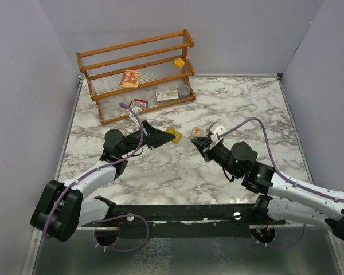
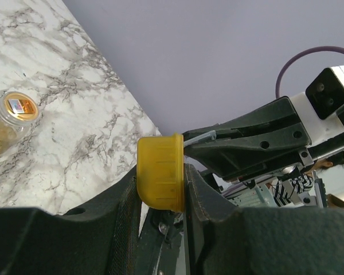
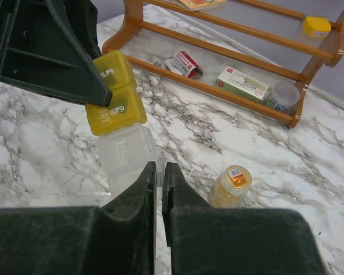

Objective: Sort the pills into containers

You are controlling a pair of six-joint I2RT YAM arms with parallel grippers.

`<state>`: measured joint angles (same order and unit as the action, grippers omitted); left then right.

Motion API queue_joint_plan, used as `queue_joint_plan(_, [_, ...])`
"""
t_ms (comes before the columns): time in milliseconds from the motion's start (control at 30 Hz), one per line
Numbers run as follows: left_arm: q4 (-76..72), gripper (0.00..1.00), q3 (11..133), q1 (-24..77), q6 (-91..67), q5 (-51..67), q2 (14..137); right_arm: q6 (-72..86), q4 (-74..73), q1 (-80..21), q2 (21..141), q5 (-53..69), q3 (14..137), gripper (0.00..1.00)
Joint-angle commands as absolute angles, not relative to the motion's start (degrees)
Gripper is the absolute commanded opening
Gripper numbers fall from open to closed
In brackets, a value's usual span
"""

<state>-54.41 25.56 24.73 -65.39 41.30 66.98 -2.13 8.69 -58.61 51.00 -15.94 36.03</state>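
My left gripper (image 1: pixel 162 136) is shut on a yellow pill box (image 2: pixel 160 172), a strip of numbered yellow cells (image 3: pixel 112 91) joined to clear cells (image 3: pixel 126 152). It is held well above the marble at mid-table. My right gripper (image 3: pixel 159 172) meets it from the right and is shut on a thin clear lid flap of the clear cells. A round clear jar (image 3: pixel 232 186) with a golden cap stands upright on the marble just beside my right gripper (image 1: pixel 196 144). Its contents look golden. I cannot make out single pills.
A wooden shelf rack (image 1: pixel 137 74) stands at the back left. It holds a small yellow box (image 1: pixel 179 62), a round clear plastic tub (image 1: pixel 184 90) and printed card packets (image 1: pixel 130 78). Grey walls close in both sides and the back.
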Motion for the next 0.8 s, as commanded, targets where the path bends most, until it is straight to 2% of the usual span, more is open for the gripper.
queue_joint_plan(0, [-56.1,0.10,24.8,25.0,-64.4,41.9,66.6,-0.5,10.7,-59.0,51.1,-13.6,36.5,0.01])
queue_joint_plan(67, [-56.1,0.17,24.3,24.9,-63.7,41.5,66.6,0.2,10.4,-59.0,50.8,-12.2,36.6,0.01])
queue_joint_plan(133, [-56.1,0.32,23.6,24.9,-62.6,40.8,66.2,0.8,10.2,-58.9,50.7,-11.1,36.7,0.01])
queue_joint_plan(200, [-56.1,0.55,22.7,24.9,-61.3,39.9,65.4,1.5,8.9,-59.0,50.8,-10.4,37.3,0.01])
queue_joint_plan(267, [-56.1,0.91,22.0,25.0,-59.9,39.2,64.1,2.2,7.2,-59.0,50.8,-10.7,38.0,0.01])
queue_joint_plan(300, [-56.1,0.98,21.5,24.9,-59.4,38.5,63.3,2.5,6.7,-59.0,51.0,-11.1,38.3,0.01])
queue_joint_plan(567, [-52.8,0.99,17.6,24.0,-56.6,31.6,56.3,4.8,4.6,-58.9,52.3,-14.7,38.6,0.01])
queue_joint_plan(767, [-38.4,0.99,16.3,23.8,-48.6,24.5,47.2,7.7,2.5,-58.9,60.3,-17.4,39.6,0.01])
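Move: The left fingers are still closed on the yellow part of the pill organizer, whose middle lies about 3 cm to their right, 1 cm back and 1 cm below. The right fingers already pinch its clear end; from them the organizer's middle is about 5 cm left, 1 cm ahead and 1 cm up. The orange-capped jar stands on the table some 9 cm ahead of the right hand, level with it sideways and roughly 17 cm below. The left fingers spread wide and let go of the organizer's yellow part, the hand dipping 1 to 2 cm and then drawing off leftward by about 3 cm as it turns some 10 degrees counter-clockwise. The right hand keeps its pinch on the clear end, eases about 1 cm back and left, then sinks to 2.5 cm lower, tipping its fingers a little down. ##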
